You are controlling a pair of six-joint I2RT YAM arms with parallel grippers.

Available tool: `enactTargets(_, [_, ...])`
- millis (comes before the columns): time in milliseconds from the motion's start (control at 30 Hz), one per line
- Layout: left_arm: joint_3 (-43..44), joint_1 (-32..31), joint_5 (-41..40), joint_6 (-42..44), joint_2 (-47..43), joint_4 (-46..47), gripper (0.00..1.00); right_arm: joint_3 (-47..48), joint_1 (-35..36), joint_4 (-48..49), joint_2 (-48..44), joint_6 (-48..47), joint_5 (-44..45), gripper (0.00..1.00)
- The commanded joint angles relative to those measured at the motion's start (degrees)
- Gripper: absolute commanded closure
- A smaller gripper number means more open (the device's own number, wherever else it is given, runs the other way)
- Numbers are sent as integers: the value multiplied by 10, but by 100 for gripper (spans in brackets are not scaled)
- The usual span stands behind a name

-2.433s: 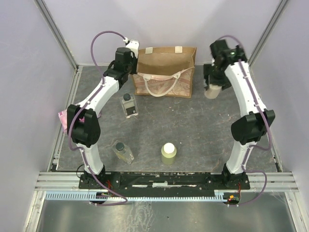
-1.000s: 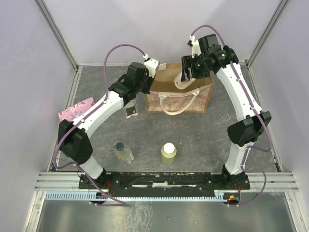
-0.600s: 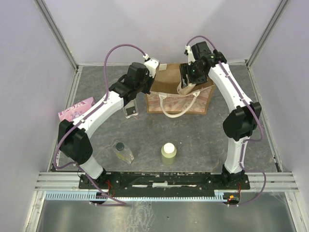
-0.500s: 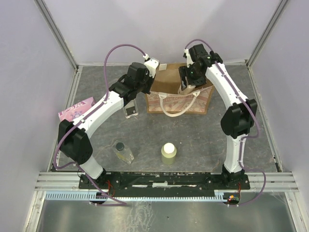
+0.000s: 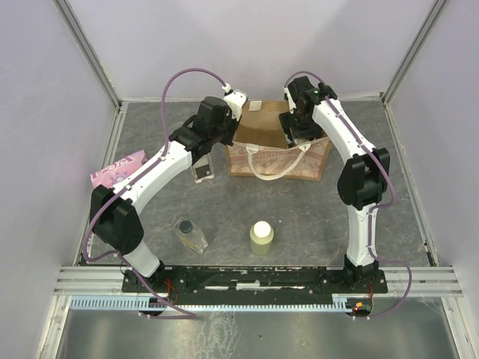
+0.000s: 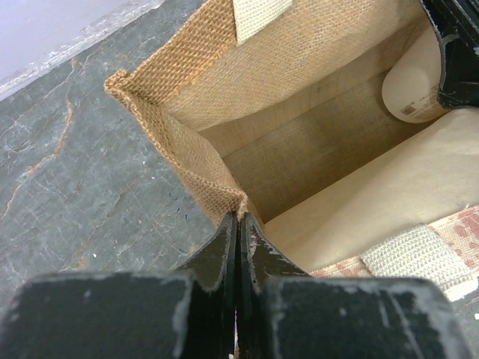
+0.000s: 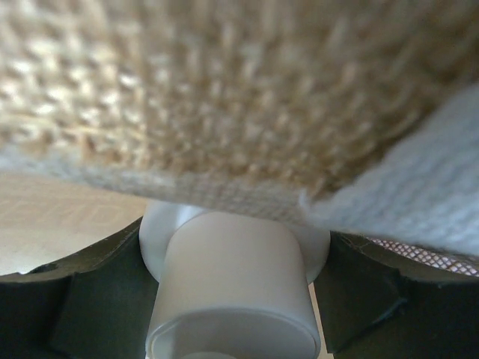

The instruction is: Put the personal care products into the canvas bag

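Note:
The canvas bag [image 5: 269, 158] stands at the back of the table, its mouth held open. My left gripper [image 5: 233, 126] is shut on the rim of the bag's left corner [image 6: 238, 208]. Over the bag's mouth at its right end, my right gripper [image 5: 297, 129] is shut on the cream bottle [image 7: 232, 292], which hangs just inside the bag [image 6: 414, 81]. One clear dark-capped bottle [image 5: 202, 171] lies partly under my left arm. Another clear bottle [image 5: 191, 234] and the yellow-green bottle [image 5: 261, 238] stand near the front.
A flat pink packet [image 5: 118, 167] lies by the left wall. The burlap rim and a cream handle [image 7: 224, 97] fill the upper part of the right wrist view. The bag's floor [image 6: 314, 157] is bare.
My right arm has swung left and lowered the cream bottle into the bag's mouth. The left arm and the bag have stayed put over the last second.

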Motion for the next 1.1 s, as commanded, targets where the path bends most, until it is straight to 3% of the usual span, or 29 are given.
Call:
enactTargets(0, [18, -4, -11, 22, -3, 3, 97, 9, -2, -43, -10, -14, 55, 100])
enactTargets(400, [2, -3, -23, 25, -5, 13, 97, -115, -7, 8, -40, -29, 30, 100])
enactTargets(667, [-4, -3, -29, 25, -12, 15, 97, -143, -7, 31, -34, -22, 10, 99])
enactTargets(767, [-6, -3, -29, 24, -13, 14, 97, -143, -7, 26, -26, -23, 4, 81])
enactTargets(967, [-9, -3, -28, 22, -16, 15, 97, -139, -7, 28, -48, -17, -1, 26])
enactTargets(1067, [-10, -3, -26, 22, -14, 16, 97, -118, -7, 21, -65, -17, 0, 18])
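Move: Inside the right part of the canvas bag, the right hand already holds the cream bottle; the bag floor it is bound for lies about 13 cm below, some 2 cm back and 2 cm right. The bag's front rim passes roughly 4 cm behind the hand and 5 cm above; the front handle hangs some 8 cm left and 7 cm back. From the left hand, pinching the left rim, that floor spot is around 22 cm right and 22 cm down. Sweeping the held cream bottle rightward and back behind the front rim, the right hand then sinks about 4.5 cm deeper into the canvas bag, tilting only slightly, and halts just past midway. Its fingers keep their hold. The left hand stays in place, still pinching the bag's left rim to hold the mouth open. ##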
